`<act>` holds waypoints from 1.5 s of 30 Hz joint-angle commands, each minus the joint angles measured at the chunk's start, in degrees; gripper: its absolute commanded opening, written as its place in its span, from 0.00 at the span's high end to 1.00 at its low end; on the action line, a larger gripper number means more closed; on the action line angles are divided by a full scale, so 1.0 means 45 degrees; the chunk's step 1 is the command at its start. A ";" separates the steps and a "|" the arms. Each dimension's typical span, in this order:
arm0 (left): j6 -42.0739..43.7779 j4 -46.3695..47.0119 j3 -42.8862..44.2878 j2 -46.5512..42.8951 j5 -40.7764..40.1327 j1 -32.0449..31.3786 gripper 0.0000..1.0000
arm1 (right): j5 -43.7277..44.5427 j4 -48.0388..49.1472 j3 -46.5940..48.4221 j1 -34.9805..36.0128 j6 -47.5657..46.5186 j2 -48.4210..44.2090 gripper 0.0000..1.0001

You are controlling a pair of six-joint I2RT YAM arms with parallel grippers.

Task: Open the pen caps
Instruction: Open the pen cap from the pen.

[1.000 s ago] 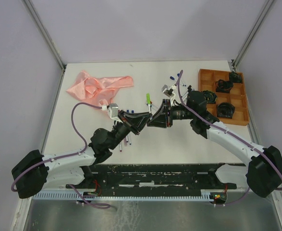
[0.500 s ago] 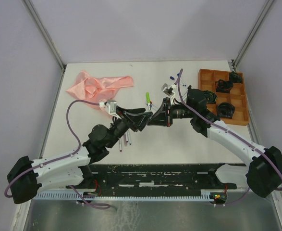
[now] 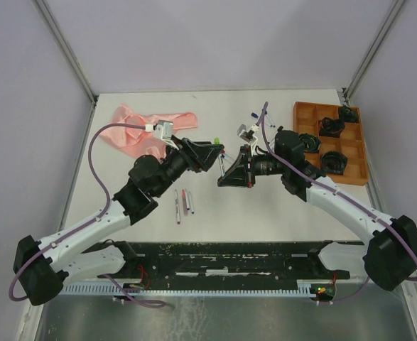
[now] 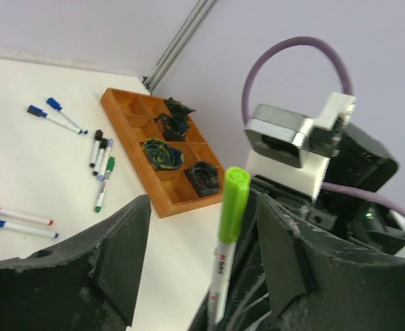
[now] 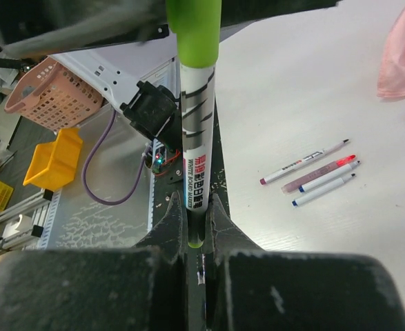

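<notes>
A white-barrelled pen (image 5: 196, 138) with a lime-green cap (image 5: 194, 31) on its end stands up out of my right gripper (image 5: 196, 204), which is shut on the lower barrel. In the top view my right gripper (image 3: 224, 173) holds this pen (image 3: 223, 162) above the middle of the table. My left gripper (image 4: 202, 204) is open with the green cap (image 4: 234, 196) between its spread fingers, nearer the right one and touching neither. Seen from above, my left gripper (image 3: 214, 150) faces the right one.
Three uncapped pens (image 5: 312, 172) lie on the table below, also seen as pens (image 3: 183, 202) from above. More capped pens (image 4: 100, 162) lie beside an orange compartment tray (image 3: 310, 112) holding dark objects. A pink cloth (image 3: 144, 128) lies at the back left.
My left gripper has opened and its arm has swung up and back to the left. My right gripper has shut on the pen's barrel.
</notes>
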 commanded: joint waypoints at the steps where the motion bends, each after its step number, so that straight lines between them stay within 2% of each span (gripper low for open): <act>1: -0.1003 -0.0751 0.0817 0.0393 0.1669 0.0957 0.37 | -0.0214 -0.0254 0.0708 -0.0047 -0.0422 0.0051 1.00; 6: -0.1297 -0.0664 0.0928 0.0511 0.2453 0.1563 0.47 | -0.0280 -0.0350 0.0756 -0.0058 -0.0470 0.0141 1.00; 18: -0.1467 -0.0489 0.1038 0.1173 0.3384 0.1665 0.65 | -0.0280 -0.0557 0.0803 -0.0053 -0.0595 0.0237 1.00; 21: -0.1293 -0.0512 0.1162 0.1341 0.3622 0.1660 0.80 | -0.0288 -0.0618 0.0841 -0.0051 -0.0649 0.0251 1.00; 23: -0.1125 -0.0638 0.1271 0.1438 0.3740 0.1667 0.95 | -0.0302 -0.0724 0.0870 -0.0049 -0.0745 0.0239 1.00; 24: -0.1029 -0.0733 0.1320 0.1463 0.3739 0.1678 0.97 | -0.0304 -0.0794 0.0911 -0.0048 -0.0780 0.0233 1.00; 26: -0.0858 -0.0775 0.1294 0.1432 0.3704 0.1683 0.97 | -0.0317 -0.0881 0.0944 -0.0065 -0.0830 0.0244 1.00; 31: -0.0768 -0.0709 0.1116 0.1311 0.3716 0.1708 0.97 | -0.0527 -0.0679 0.1222 -0.0374 0.0170 0.0537 0.80; 35: -0.1140 0.0200 0.0606 0.1449 0.4379 0.1718 0.97 | -0.0512 0.1229 0.0796 -0.0855 0.2221 0.0575 0.72; 39: -0.1326 0.0962 0.0240 0.1682 0.4911 0.1699 0.97 | -0.0171 0.2182 0.0333 -0.0965 0.2872 0.0308 0.63; 42: -0.1491 0.1426 0.0074 0.1923 0.5223 0.1682 0.97 | -0.0113 0.2442 0.0238 -0.0961 0.3125 0.0324 0.61; 45: -0.1539 0.1676 0.0056 0.2056 0.5354 0.1683 0.97 | -0.0090 0.2430 0.0201 -0.0951 0.3157 0.0447 0.64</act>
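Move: The green-capped pen stands in the right hand, pinched near its bottom end and leaning forward; its cap is about 5 cm ahead of that hand and 7 cm above it. From the open left hand the cap is only about 1 cm ahead and 1 cm to the right, level. On the table some 30 cm below the left hand, the red and blue pens lie roughly 9 cm ahead and 2 cm right, the uncapped pens about 10 cm back and 10 cm left. The green cap is taken between the left fingers, which edge forward and then down and right some 2 cm while closing on it and turning slightly clockwise. With the cap pinched, the right fingers part, letting go of the pen's bottom end, and shift about 3.5 cm up and forward along the barrel towards the cap, staying half open around it, as the left hand sinks about 2 cm more. ##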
